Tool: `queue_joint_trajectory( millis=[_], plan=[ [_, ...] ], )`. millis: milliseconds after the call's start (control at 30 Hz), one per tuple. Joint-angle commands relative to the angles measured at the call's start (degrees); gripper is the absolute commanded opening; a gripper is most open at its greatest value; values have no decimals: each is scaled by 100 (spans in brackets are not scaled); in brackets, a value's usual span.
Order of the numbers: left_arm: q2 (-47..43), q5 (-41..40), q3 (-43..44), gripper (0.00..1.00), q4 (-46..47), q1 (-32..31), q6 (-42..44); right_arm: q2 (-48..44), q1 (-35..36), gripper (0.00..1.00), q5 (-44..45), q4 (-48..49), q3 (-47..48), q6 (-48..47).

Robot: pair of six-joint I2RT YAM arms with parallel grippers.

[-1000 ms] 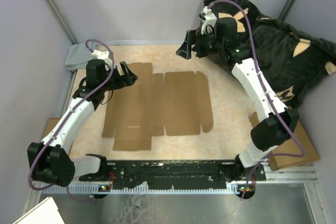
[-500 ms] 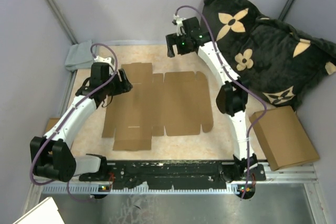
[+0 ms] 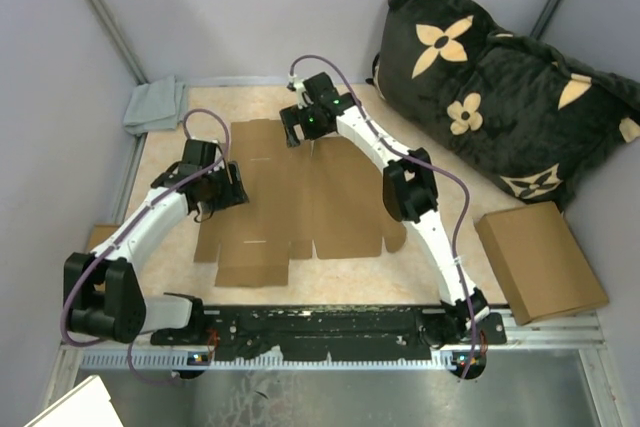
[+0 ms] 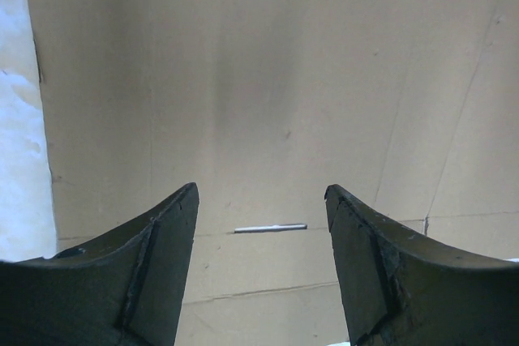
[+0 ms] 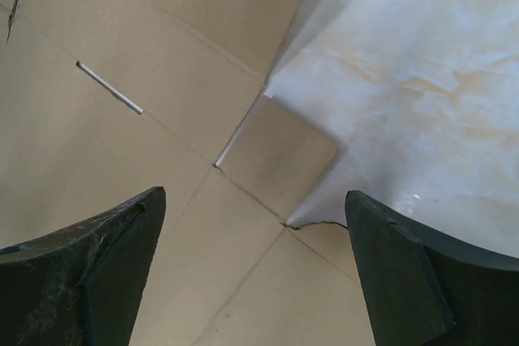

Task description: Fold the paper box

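Observation:
The paper box (image 3: 330, 197) lies as a flat brown die-cut sheet in the middle of the table, flaps and creases showing. My left gripper (image 3: 230, 190) hovers over the sheet's left part, open and empty. In the left wrist view, that gripper (image 4: 260, 189) frames bare cardboard (image 4: 284, 79) and a thin slot (image 4: 270, 228). My right gripper (image 3: 297, 132) hangs open over the sheet's far edge. In the right wrist view, the right gripper (image 5: 255, 194) is above a small corner flap (image 5: 280, 155), where the sheet (image 5: 122, 168) meets the marbled tabletop (image 5: 422, 79). Neither gripper holds anything.
A black cushion with tan flowers (image 3: 480, 77) fills the back right corner. A ready-made brown box (image 3: 540, 262) sits at the right edge. At the back left lies a grey cloth (image 3: 155, 105), and a smaller flat cardboard piece (image 3: 97, 239) pokes out at the left. Walls close in on both sides.
My right arm has swung left from over the cushion to the sheet's far edge, uncovering the brown box. My left gripper has moved nearer, over the sheet.

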Motion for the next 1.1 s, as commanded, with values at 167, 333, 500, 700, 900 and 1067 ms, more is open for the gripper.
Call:
queue_joint_trajectory(
  millis=[167, 333, 500, 700, 900, 1067],
  plan=[
    [32, 132, -415, 70, -140, 10, -134, 335, -12, 93, -158, 292, 295, -99],
    [132, 117, -516, 69, -58, 10, -139, 405, -18, 93, -278, 287, 256, -245],
    [399, 29, -491, 69, 14, 10, -64, 412, -33, 94, -477, 297, 244, -344],
    [770, -31, -368, 69, 64, 10, 38, 418, -147, 95, -809, 440, 285, -309],
    [1155, -7, -212, 68, 149, 10, 98, 490, -161, 95, -1269, 380, 287, -342],
    [1363, -5, -149, 67, 220, 10, 99, 588, -162, 95, -1336, 394, 292, -351]
  ],
)
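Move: The left hand hangs about 8 cm above the middle of the box's left panel; the near slit lies some 9 cm back and 1 cm right of it, the far slit roughly 10 cm ahead and 2 cm right. Beneath the right hand, about 5 cm down, 2 cm back and 1 cm right, is the narrow strip's far tab. From that hand, the far flap is about 8 cm left and level with it, the far slit 8 cm left and 5 cm back. Down and a little back, the left hand sinks about 7.5 cm while its fingers tip some 15 degrees steeper, bringing both parted fingertips onto the cardboard of the left panel, short of the near slit. The right hand, wide open, lowers about 3.5 cm towards the far tab, easing slightly left and turning a little counter-clockwise; its touch can't be made out. ##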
